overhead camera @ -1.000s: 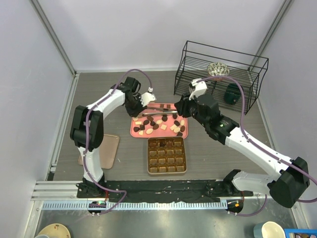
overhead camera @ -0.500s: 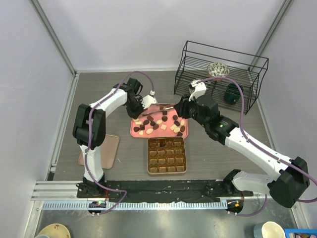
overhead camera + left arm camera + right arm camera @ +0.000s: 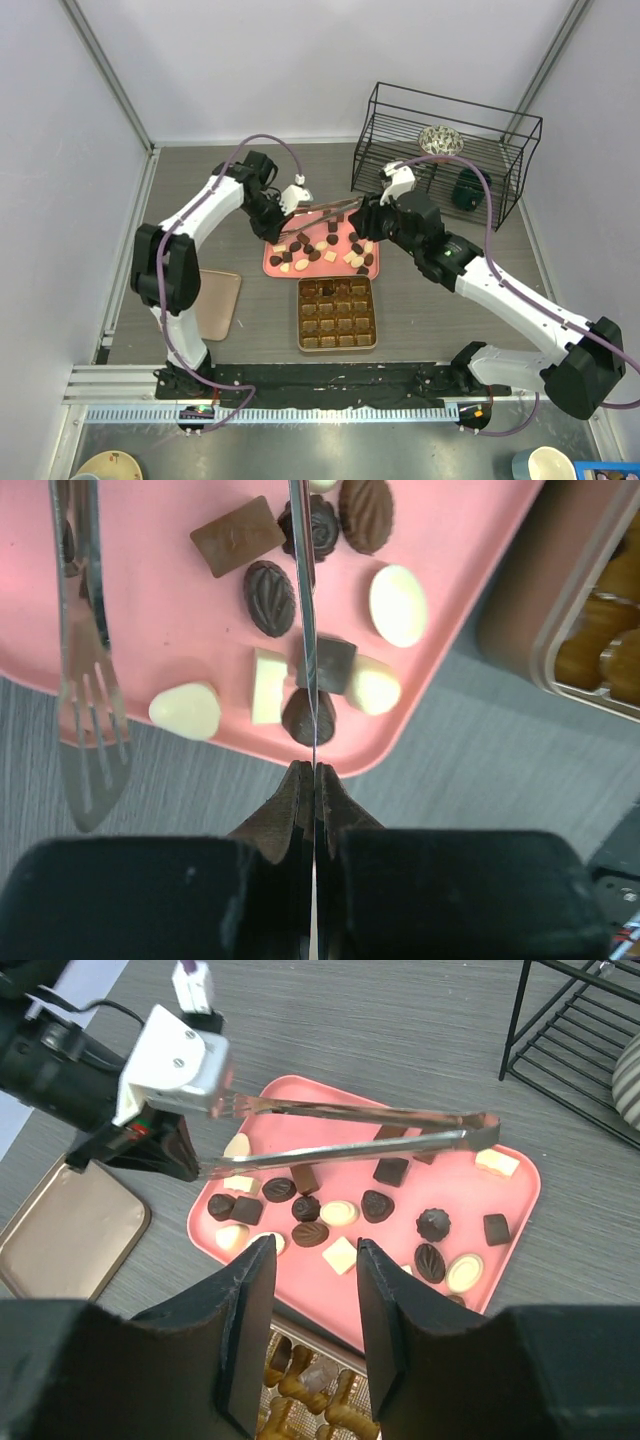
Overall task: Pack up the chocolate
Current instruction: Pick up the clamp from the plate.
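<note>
Chocolate (image 3: 322, 243) in dark, mid-brown and white pieces lies scattered on a flat pink tray (image 3: 270, 268). My left gripper (image 3: 291, 203) hovers over the tray's back left, shut on one arm of metal tongs (image 3: 327, 207). In the left wrist view that arm (image 3: 305, 600) runs edge-on out of the gripper (image 3: 314, 770) above chocolate (image 3: 270, 598); the other, slotted arm (image 3: 88, 720) hangs free. In the right wrist view the tongs (image 3: 350, 1130) span the tray (image 3: 510, 1200). My right gripper (image 3: 315, 1245) is open and empty over the tray's back right.
A gold-brown gridded box (image 3: 337, 312) lies just in front of the pink tray. A tan flat tray (image 3: 218, 305) sits at the left. A black wire rack (image 3: 445, 150) holding a patterned bowl and a dark green item stands at the back right.
My left gripper has shut on the tongs' arm and carried the tongs up. My right gripper's jaws have widened a little.
</note>
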Controlling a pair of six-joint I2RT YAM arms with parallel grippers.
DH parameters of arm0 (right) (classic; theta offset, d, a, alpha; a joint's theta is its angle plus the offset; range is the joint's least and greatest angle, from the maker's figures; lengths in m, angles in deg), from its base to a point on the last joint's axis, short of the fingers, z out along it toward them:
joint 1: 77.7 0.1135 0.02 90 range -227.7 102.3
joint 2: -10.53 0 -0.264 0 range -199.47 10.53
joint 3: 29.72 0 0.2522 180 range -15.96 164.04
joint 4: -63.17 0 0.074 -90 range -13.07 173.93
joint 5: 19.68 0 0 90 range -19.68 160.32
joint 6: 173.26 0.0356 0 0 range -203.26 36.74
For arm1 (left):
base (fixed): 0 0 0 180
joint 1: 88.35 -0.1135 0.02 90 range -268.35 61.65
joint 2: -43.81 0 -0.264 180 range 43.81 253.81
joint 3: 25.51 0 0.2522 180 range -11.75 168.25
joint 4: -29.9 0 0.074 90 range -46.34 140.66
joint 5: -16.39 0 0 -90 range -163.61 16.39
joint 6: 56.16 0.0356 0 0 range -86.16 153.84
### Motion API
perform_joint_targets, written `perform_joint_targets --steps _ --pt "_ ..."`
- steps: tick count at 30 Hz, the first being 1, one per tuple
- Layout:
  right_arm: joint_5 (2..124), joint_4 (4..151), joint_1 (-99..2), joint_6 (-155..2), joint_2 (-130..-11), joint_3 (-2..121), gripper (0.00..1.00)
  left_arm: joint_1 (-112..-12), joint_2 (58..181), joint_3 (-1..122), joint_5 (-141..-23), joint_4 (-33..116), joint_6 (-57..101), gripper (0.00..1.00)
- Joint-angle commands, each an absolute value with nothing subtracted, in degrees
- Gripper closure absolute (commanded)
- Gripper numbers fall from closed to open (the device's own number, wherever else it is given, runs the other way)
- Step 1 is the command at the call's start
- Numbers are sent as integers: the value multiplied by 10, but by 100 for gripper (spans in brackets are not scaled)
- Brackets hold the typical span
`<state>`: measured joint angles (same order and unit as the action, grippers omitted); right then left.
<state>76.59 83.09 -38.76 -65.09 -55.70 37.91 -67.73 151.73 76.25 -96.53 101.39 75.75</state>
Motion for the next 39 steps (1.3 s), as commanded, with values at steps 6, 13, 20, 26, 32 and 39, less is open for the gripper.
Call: perform_joint_targets --steps 6,13,20,26,32,39 --pt "732 842 -387 -659 -504 416 43 -711 1429 827 -1082 1121 729 100" --pt "622 843 -391 -623 -470 393 16 -751 1378 856 -1211 1254 773 100" --pt "530 803 -416 -572 -453 373 4 -765 1342 871 -1340 1388 825 100" --pt "524 714 -426 -543 -434 349 0 -765 1313 860 -1386 1388 813 100" --pt "476 586 -442 -517 -453 348 1 -763 1315 845 -1428 1388 799 100" --pt "409 558 -474 -540 -506 403 1 -754 1305 828 -1474 1388 775 100"
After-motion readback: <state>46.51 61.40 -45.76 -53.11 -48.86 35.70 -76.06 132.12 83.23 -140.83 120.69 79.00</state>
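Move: The clamp is already off the plate, its lower end pinched in the left fingers. Its bent handle end, free for the right hand, lies about 9 cm ahead of the right hand, 2 cm to its right and 6 cm below; from the left hand it is some 16 cm right, 4 cm ahead and 8 cm higher. From the right hand, the pink plate's middle is about 5 cm ahead, 7 cm left and 22 cm down, the chocolate box 11 cm back, 4 cm left and 21 cm down. Upward and then also back, the left arm lifts the clamp about 20 cm, drawing in some 10 cm and drifting slightly right, while its wrist rolls the fingers from mostly down to mostly rightward, grip kept shut. The right hand backs off about 5 cm, then mainly rises, swinging and rolling leftward as its half-open fingers spread wide beside the clamp, not touching it. ##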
